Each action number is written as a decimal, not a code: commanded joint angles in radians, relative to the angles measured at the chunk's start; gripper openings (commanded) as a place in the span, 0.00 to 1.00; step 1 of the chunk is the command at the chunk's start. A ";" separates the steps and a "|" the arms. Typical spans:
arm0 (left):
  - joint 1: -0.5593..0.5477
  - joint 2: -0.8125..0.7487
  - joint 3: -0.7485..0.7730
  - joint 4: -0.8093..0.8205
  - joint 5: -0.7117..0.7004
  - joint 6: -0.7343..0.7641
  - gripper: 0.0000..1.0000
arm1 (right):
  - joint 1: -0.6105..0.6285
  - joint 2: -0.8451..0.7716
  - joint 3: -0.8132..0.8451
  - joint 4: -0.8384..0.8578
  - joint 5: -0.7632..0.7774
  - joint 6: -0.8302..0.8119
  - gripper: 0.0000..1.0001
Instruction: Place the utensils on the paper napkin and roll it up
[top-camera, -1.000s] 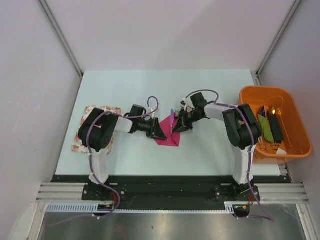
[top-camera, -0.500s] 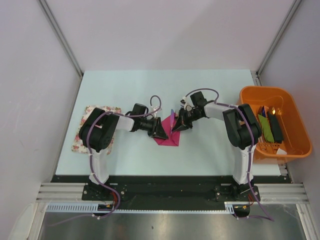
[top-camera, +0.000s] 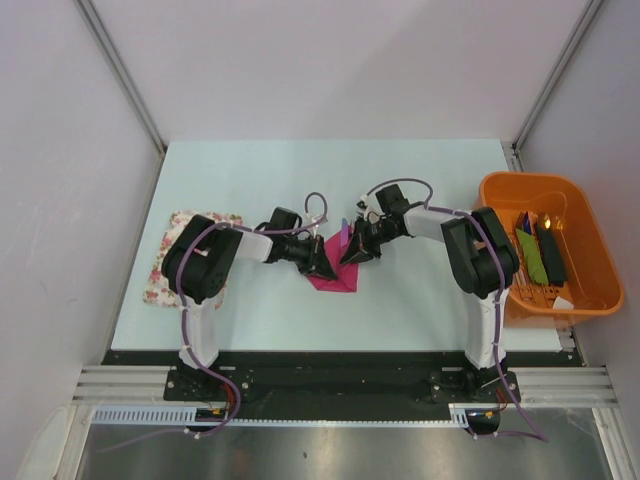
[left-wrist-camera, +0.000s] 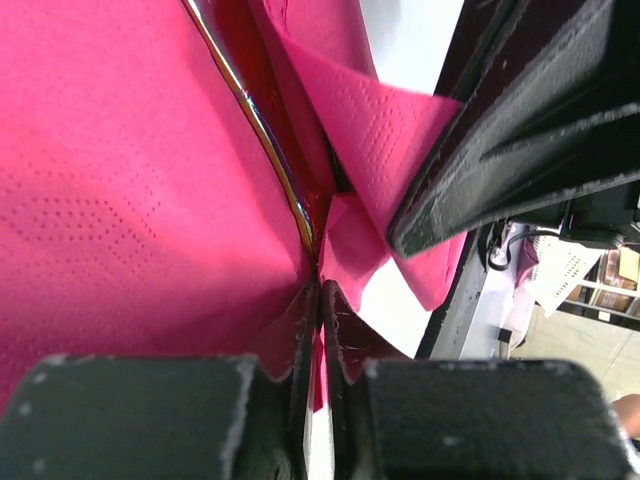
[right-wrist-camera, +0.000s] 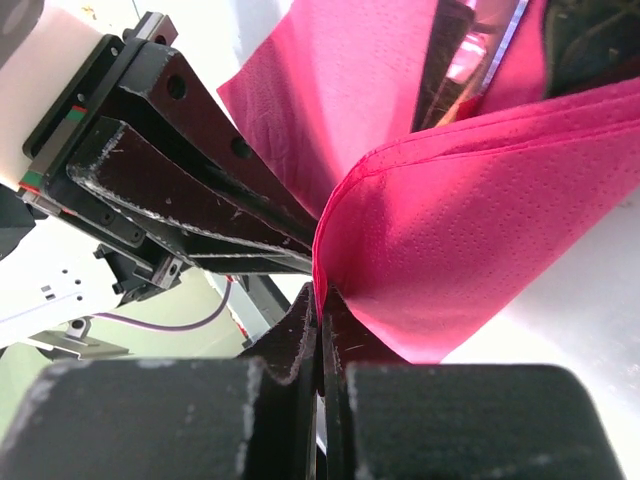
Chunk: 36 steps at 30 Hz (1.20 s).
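Note:
The magenta paper napkin (top-camera: 336, 274) lies mid-table, partly folded up between both grippers. My left gripper (top-camera: 323, 266) is shut on the napkin's (left-wrist-camera: 120, 200) edge, a thin pink layer pinched between its fingertips. A shiny thin utensil (left-wrist-camera: 262, 125) runs along the crease inside the fold. My right gripper (top-camera: 350, 253) is shut on a curled-over fold of the napkin (right-wrist-camera: 470, 210), facing the left gripper's fingers (right-wrist-camera: 190, 200) closely. A purple utensil (top-camera: 343, 236) pokes out of the napkin's far side. The other utensils are hidden in the fold.
An orange tub (top-camera: 590, 235) with green and black items sits at the table's right edge. A floral cloth mat (top-camera: 162, 278) lies at the left, partly under the left arm. The right gripper's finger (left-wrist-camera: 500, 150) crowds the left wrist view.
My left gripper has shifted slightly right onto the napkin and closed on its edge. The right gripper has edged a little left, still holding its fold.

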 joint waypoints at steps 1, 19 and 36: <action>-0.006 0.015 0.036 0.000 -0.032 0.008 0.09 | 0.016 0.017 0.033 0.056 -0.006 0.039 0.00; 0.000 -0.079 0.028 -0.042 -0.003 0.029 0.23 | 0.025 0.085 0.016 0.130 0.008 0.081 0.00; 0.050 -0.140 -0.009 -0.237 -0.046 0.155 0.41 | 0.008 0.080 0.001 0.153 0.000 0.082 0.00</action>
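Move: My right hand, shut on the napkin's folded right side, is about 4 cm above the knife. The knife's middle is some 3 cm ahead and level sideways, with the fork's middle about 2 cm right of it. From my left hand, down at the knife's gold handle end, the knife's middle lies about 5 cm ahead and 3 cm right, with the fork 1 or 2 cm farther right. The napkin's near edge is some 2 cm behind that hand. I keep my right fingers shut on the folded side and carry it a little over 1 cm left, then down about 2.5 cm over the utensils' near ends towards the napkin beneath. My left hand first holds low by the handle end; then I open its fingers, let the napkin go, rise about 3.5 cm and draw off left, ending some 2.5 cm left and slightly lower again. ##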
